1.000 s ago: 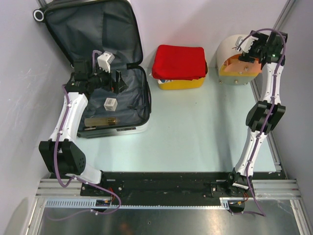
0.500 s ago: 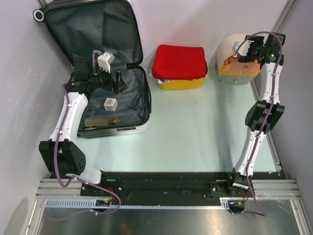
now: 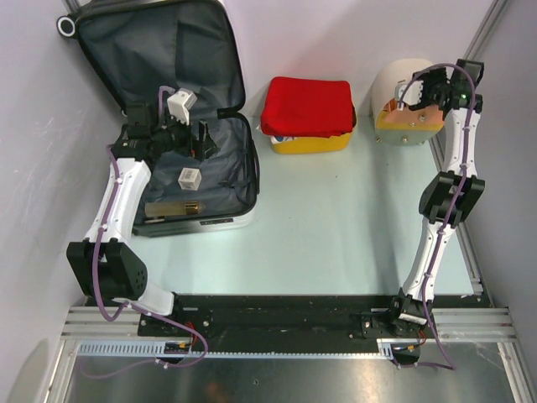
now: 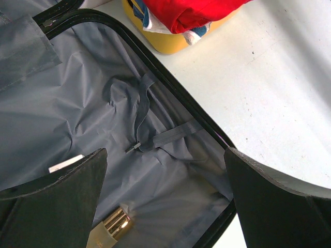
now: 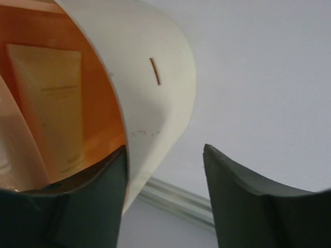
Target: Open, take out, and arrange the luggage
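Note:
The luggage (image 3: 228, 172) lies open at the back left, its lid leaning on the wall and its dark grey lining (image 4: 93, 103) showing. A small white cube box (image 3: 190, 177) and a flat gold-capped box (image 3: 172, 207) lie inside; the gold cap (image 4: 114, 226) shows between the left fingers. My left gripper (image 3: 200, 139) (image 4: 165, 199) hovers open over the lower half, holding nothing. My right gripper (image 3: 417, 91) (image 5: 165, 150) is at the round cream-and-orange drawer box (image 3: 407, 105). Its jaws stand apart, straddling the cream shell's edge (image 5: 155, 77), with a gap on the right side.
A yellow basket (image 3: 309, 143) (image 4: 168, 44) topped with a red cloth (image 3: 307, 105) (image 4: 199, 13) stands between the luggage and the drawer box. A pale carton (image 5: 49, 108) stands inside the orange compartment. Walls and a metal rail (image 5: 181, 202) close in behind and right.
The right gripper has shifted slightly left and down onto the drawer box, and its jaws have narrowed around the shell's edge. The left arm has not moved.

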Robot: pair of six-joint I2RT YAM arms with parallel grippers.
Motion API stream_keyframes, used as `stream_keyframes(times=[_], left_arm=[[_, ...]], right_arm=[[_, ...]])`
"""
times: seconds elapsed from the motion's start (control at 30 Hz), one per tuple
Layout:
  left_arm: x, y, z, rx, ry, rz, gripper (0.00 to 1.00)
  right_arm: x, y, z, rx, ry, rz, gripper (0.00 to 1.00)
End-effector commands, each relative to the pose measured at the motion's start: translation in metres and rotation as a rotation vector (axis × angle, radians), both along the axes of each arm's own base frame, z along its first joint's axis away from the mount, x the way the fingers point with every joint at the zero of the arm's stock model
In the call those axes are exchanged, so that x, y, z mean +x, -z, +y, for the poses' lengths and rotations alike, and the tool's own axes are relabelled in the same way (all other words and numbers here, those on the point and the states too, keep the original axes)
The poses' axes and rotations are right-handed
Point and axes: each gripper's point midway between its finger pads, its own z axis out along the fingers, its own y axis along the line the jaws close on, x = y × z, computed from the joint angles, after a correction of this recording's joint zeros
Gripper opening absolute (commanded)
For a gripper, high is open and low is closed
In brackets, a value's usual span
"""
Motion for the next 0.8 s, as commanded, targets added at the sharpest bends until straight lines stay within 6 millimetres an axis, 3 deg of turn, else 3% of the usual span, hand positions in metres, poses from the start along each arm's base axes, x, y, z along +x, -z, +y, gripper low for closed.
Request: stream_keyframes(times=[0.0,0.13,0.17,0.23,0.33,0.37,0.6,0.77], left_arm=[[-0.002,-0.020,0.000,-0.019,0.000,-0.047,1.00],[-0.002,-0.020,0.000,-0.018,0.001,-0.046,1.00],[-0.003,-0.020,0.000,-0.019,0.000,-0.047,0.99],[-0.002,-0.020,0.000,-0.018,0.004,-0.046,0.99],[-0.001,-0.021,-0.001,-0.020,0.008,-0.050,0.99],[-0.002,-0.021,-0.002,-0.025,0.013,-0.046,0.99],[-0.004,-0.020,-0.004,-0.032,0.030,-0.045,0.99],[-0.008,-0.016,-0.005,-0.023,0.042,-0.044,0.99]], right_arm=[[0.024,0.085,0.002,0.072,0.072,0.116,0.57],[0.030,0.060,0.003,0.098,0.085,0.041,0.28],[0.028,0.058,0.004,0.111,0.086,0.044,0.15],[0.027,0.047,0.004,0.149,0.099,0.025,0.00],[0.018,0.031,0.006,0.158,0.095,0.007,0.00],[0.012,0.015,0.008,0.158,0.089,-0.013,0.00],[-0.021,-0.009,0.019,0.186,0.092,0.013,0.00],[-0.057,0.008,0.023,0.141,0.118,0.071,0.00]])
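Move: The right hand is at the open round-topped cabinet, its thin upper front rim roughly 1 cm ahead, 1 cm to the right and 2 cm below. The packet inside is some 4 cm ahead, 6 cm to the left and 11 cm below the right hand; the yellow box under the red cloth is about 35 cm left, 3 cm ahead and 22 cm below. From the left hand, the rim is about 25 cm ahead, 65 cm right and 1 cm below. The right hand sinks about 2 cm, pinches the cabinet's upper front rim, then pulls back about 2 cm. ##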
